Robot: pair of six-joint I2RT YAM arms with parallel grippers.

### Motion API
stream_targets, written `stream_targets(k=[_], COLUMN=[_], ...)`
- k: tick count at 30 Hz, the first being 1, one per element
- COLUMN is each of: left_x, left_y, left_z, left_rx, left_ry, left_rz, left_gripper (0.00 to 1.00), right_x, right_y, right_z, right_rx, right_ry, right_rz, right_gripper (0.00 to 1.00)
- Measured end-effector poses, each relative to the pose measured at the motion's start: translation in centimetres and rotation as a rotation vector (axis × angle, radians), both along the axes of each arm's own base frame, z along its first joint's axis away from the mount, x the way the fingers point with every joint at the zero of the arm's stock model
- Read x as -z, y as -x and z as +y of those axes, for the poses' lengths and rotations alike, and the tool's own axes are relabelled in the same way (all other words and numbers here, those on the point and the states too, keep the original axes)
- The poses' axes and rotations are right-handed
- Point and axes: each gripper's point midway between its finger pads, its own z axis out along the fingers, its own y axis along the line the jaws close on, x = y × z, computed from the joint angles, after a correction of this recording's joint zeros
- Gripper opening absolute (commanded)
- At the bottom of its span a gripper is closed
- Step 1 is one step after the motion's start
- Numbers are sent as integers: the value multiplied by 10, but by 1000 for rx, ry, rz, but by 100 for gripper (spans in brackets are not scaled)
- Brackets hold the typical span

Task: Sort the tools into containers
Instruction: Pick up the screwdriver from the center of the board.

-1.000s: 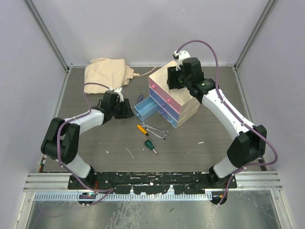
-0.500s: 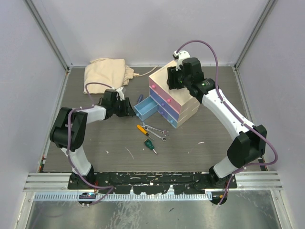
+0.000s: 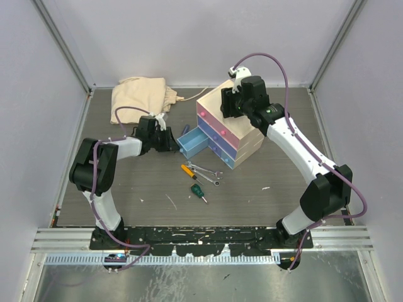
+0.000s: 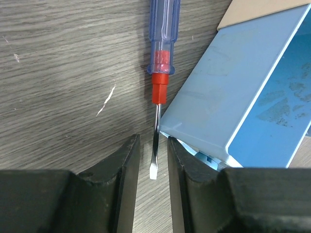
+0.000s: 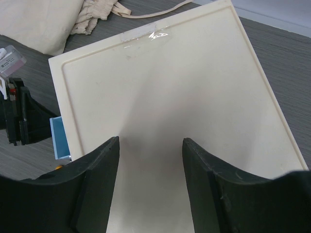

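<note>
A blue-handled screwdriver (image 4: 160,39) with a red collar lies on the table beside the pulled-out light-blue drawer (image 4: 238,97). My left gripper (image 4: 153,160) straddles its blade tip, open, with a thin gap on each side. In the top view this gripper (image 3: 171,143) sits just left of the drawer (image 3: 192,143) of the cream chest (image 3: 245,135). My right gripper (image 5: 150,145) stands open over the chest's flat cream top (image 5: 160,87), holding nothing. An orange screwdriver (image 3: 187,170), a green one (image 3: 199,191) and two spanners (image 3: 209,173) lie in front.
A beige cloth (image 3: 140,95) is bunched at the back left. Pink and blue drawers (image 3: 220,135) are pushed in. Grey walls close in the table on three sides. The arm bases stand at the near edge.
My left arm has reached right toward the drawer, and its jaws have narrowed around the screwdriver blade. The right arm has not moved.
</note>
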Motion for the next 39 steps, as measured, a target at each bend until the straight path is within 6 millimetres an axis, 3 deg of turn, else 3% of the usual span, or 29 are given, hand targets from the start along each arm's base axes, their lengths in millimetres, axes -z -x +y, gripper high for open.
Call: stream_targets(k=[14, 29, 32, 39], left_x=[2, 6, 6, 5], left_y=[6, 2, 1, 7], left_z=[-4, -2, 1, 19], left_rx=[54, 33, 15, -57], left_ry=[7, -10, -23, -99], left_rz=[-1, 28, 33, 62], left_gripper=[25, 5, 0, 0], right_x=[0, 0, 0, 0], right_y=[0, 1, 1, 1], right_z=[0, 1, 1, 1], right_rx=[-1, -4, -4, -5], right_ry=[0, -1, -1, -1], right_rz=[0, 0, 0, 0], right_gripper=[61, 62, 62, 62])
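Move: The blue screwdriver lies right at my left fingers: its shaft tip is between and just below them, its middle about 4 cm ahead and 2 cm to the right, some 2 cm lower. The open blue drawer sits close on the right, about 6 cm over and 3 cm ahead. The yellow screwdriver is roughly 8 cm back and 4 cm right. From my right hand, above the cabinet, the blue screwdriver is about 14 cm left, 1 cm ahead, 24 cm down. I close my left fingers fully around the thin shaft near its tip, easing down about half a centimetre as they shut and pinch it. Then I swing the hand some 2 cm left, away from the open drawer, keeping low over the board, while the wrist rolls its left side up and tips down a little, under 10 degrees in all. ##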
